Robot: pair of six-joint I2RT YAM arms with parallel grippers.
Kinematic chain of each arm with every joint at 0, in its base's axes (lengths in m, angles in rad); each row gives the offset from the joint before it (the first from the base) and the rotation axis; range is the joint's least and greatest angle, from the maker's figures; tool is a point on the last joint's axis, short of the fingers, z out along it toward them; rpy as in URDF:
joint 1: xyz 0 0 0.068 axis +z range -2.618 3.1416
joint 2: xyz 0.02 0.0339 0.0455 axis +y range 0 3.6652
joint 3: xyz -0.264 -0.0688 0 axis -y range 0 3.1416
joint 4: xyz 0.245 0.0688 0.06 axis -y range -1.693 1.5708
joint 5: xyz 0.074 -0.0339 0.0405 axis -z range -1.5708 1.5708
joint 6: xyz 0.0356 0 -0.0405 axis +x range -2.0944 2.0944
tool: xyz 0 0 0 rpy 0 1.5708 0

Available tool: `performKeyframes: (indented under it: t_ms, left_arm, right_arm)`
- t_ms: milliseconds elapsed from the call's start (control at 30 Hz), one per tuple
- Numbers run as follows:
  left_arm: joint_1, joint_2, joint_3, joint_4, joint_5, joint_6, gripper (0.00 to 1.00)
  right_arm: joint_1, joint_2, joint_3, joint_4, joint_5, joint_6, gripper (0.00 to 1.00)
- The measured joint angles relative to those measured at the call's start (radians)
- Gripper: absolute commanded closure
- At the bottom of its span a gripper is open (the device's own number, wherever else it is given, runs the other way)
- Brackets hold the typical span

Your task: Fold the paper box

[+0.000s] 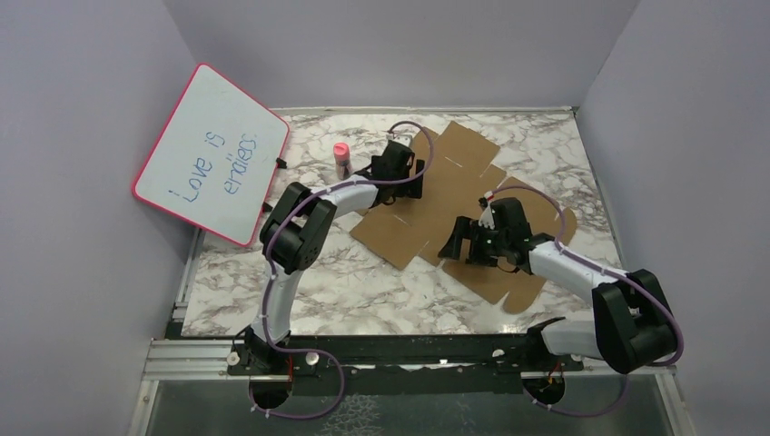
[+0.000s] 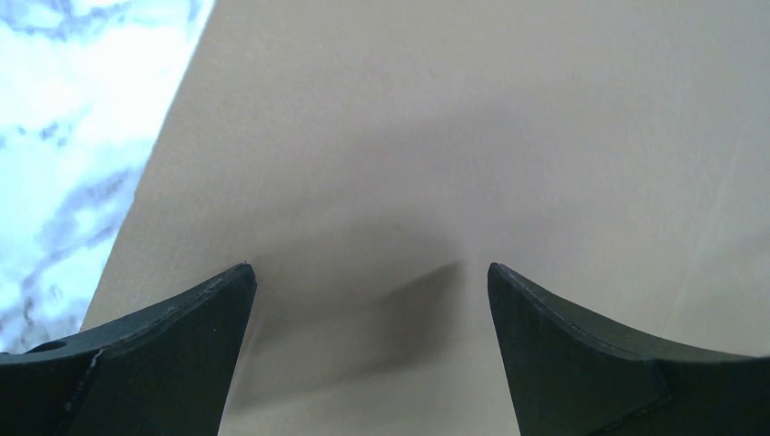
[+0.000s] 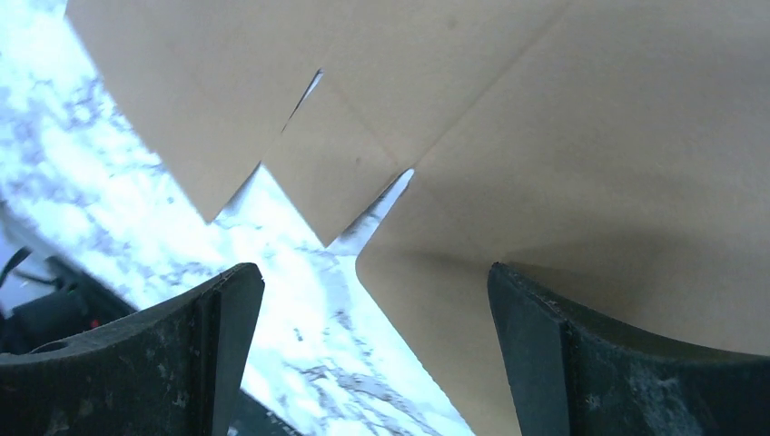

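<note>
The paper box [image 1: 454, 195] lies flat and unfolded on the marble table, a brown cardboard sheet with flaps and slits. My left gripper [image 1: 402, 175] hovers over its left part, open; in the left wrist view bare cardboard [image 2: 436, 136] fills the space between the wide-apart fingers [image 2: 172, 345]. My right gripper [image 1: 461, 243] stands open over the sheet's near edge. Its wrist view shows a rounded flap corner [image 3: 427, 300] and slits [image 3: 381, 204] of the box between the fingers [image 3: 581, 354], with marble on the left. Nothing is held.
A pink-framed whiteboard [image 1: 213, 153] with writing leans against the left wall. A small pink bottle [image 1: 341, 160] stands on the marble table [image 1: 363, 282] just left of the left gripper. Grey walls enclose three sides; a metal rail [image 1: 381, 350] runs along the near edge.
</note>
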Motion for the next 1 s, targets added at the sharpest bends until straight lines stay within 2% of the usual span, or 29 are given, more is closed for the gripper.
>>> performKeyframes:
  t_ms: [167,333,467,667,900,1000]
  left_arm:
    - [0.027,0.101,0.178,-0.038,0.02,0.048,0.01]
    - [0.029,0.033,0.164,-0.058,0.034,0.042,0.01]
    - [0.03,-0.173,-0.031,-0.025,0.034,-0.029,0.01]
    - [0.051,-0.585,-0.444,0.072,0.03,-0.236,0.01]
    - [0.09,-0.854,-0.819,0.1,0.024,-0.454,0.01]
    - [0.114,-0.897,-0.917,0.131,0.034,-0.542,0.09]
  right_arm:
    - [0.026,0.048,0.03,0.027,-0.114,0.019,0.0]
    - [0.032,0.055,0.159,-0.014,-0.089,-0.024,0.0]
    - [0.027,0.043,0.262,-0.033,-0.005,-0.091,0.0]
    - [-0.002,0.103,0.383,-0.033,0.074,-0.16,0.0]
    - [-0.064,0.193,0.429,-0.001,0.101,-0.177,0.0]
    - [-0.122,0.233,0.457,0.032,0.09,-0.175,0.0]
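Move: The left hand, on or just above the flat cardboard, has the board's middle about 8 cm back and 10 cm to its right; the flap it goes for lies some 13 cm back and 7 cm left, 1 cm down. The pink bottle stands 2 cm ahead and 16 cm left. From the right hand the board's middle is 8 cm ahead and 2 cm right; the far flap is about 22 cm ahead and 3 cm right, the left flap 1 cm ahead and 14 cm left. Forward first, the left hand skims about 4 cm more over the cardboard, then arcs up and swings some 19 cm back and 14 cm left, sinking again towards the left flap as its wrist turns counter-clockwise and rolls left side down. The right hand edges left, then lifts off and travels about 15 cm forward above the board, fingers tipping up some 20 degrees. Both grippers stay wide open. ##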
